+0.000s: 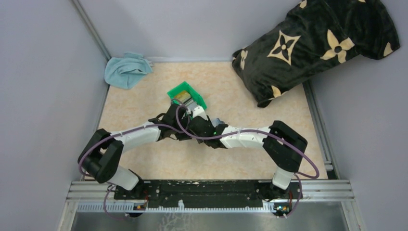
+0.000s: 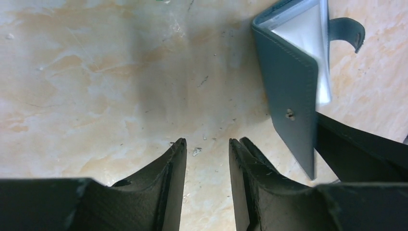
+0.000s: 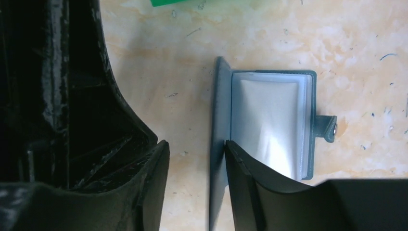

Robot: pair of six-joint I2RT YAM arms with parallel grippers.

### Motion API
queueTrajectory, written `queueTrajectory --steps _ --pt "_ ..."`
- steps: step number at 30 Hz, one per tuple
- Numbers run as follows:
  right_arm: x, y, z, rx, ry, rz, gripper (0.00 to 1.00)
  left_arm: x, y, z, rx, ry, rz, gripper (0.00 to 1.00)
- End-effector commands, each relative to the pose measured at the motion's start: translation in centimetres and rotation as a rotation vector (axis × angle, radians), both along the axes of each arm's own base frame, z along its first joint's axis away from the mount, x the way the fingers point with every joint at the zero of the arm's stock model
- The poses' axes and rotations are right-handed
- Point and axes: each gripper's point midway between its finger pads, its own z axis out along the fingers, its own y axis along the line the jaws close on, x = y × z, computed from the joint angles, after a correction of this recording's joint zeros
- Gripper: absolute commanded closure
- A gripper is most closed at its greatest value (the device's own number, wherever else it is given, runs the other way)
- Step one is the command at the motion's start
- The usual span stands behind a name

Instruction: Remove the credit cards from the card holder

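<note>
The card holder [image 3: 269, 115] lies opened on the table, teal outside with pale clear sleeves inside and a snap tab [image 3: 329, 129] at its right. Its cover flap [image 3: 219, 120] stands upright between my right gripper's [image 3: 196, 143] fingers. The jaws are open: the right finger [image 3: 250, 183] rests inside against the flap, the left finger is apart from it. My left gripper [image 2: 207, 140] hovers open and empty over bare table, left of the card holder [image 2: 288, 91]. Flat tan and grey pieces, seemingly credit cards [image 1: 185, 100], lie in the green bin. No card shows in the sleeves.
The green bin [image 1: 179, 90] stands just beyond both grippers. A blue cloth [image 1: 126, 70] lies at the back left corner. A black patterned pillow [image 1: 312, 43] leans at the back right. Grey walls close in the table on three sides.
</note>
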Motion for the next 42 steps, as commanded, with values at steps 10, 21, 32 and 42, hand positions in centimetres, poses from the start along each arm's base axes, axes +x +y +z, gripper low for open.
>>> queueTrajectory --steps 10,21,32,42 --pt "-3.4 4.4 1.1 0.197 0.048 0.118 0.36 1.8 3.4 -0.8 0.058 -0.001 0.087 0.55" --pt "-4.6 4.9 1.7 0.271 0.064 0.150 0.35 4.0 3.6 2.4 -0.007 -0.056 0.119 0.54" --pt "-5.7 5.8 -2.5 0.262 0.145 0.190 0.31 5.0 4.3 4.5 -0.040 -0.084 0.147 0.52" --pt "-6.0 5.6 -3.4 0.278 0.148 0.193 0.28 3.8 3.9 2.6 -0.042 -0.019 0.124 0.53"
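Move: My right hand straddles the card holder's upright flap with half-open fingers, its right finger on the inner side; the flap's middle is about 3 cm ahead and 1 cm right, slightly above. The holder's body lies some 5 cm ahead, 5 cm right and 3 cm below; the green box is roughly 21 cm ahead and 9 cm left, slightly below. From my left hand the flap stands about 6 cm right and 4 cm ahead, about level. I draw my right hand back and left some 5 cm each, its right finger folding the flap outward; I dip, lift briefly, then come down onto the opened flap near the hinge, spreading my fingers wider and turning slightly counter-clockwise. Meanwhile I clear my half-open left hand away to the left and forward, about 4 cm each way, then up. ##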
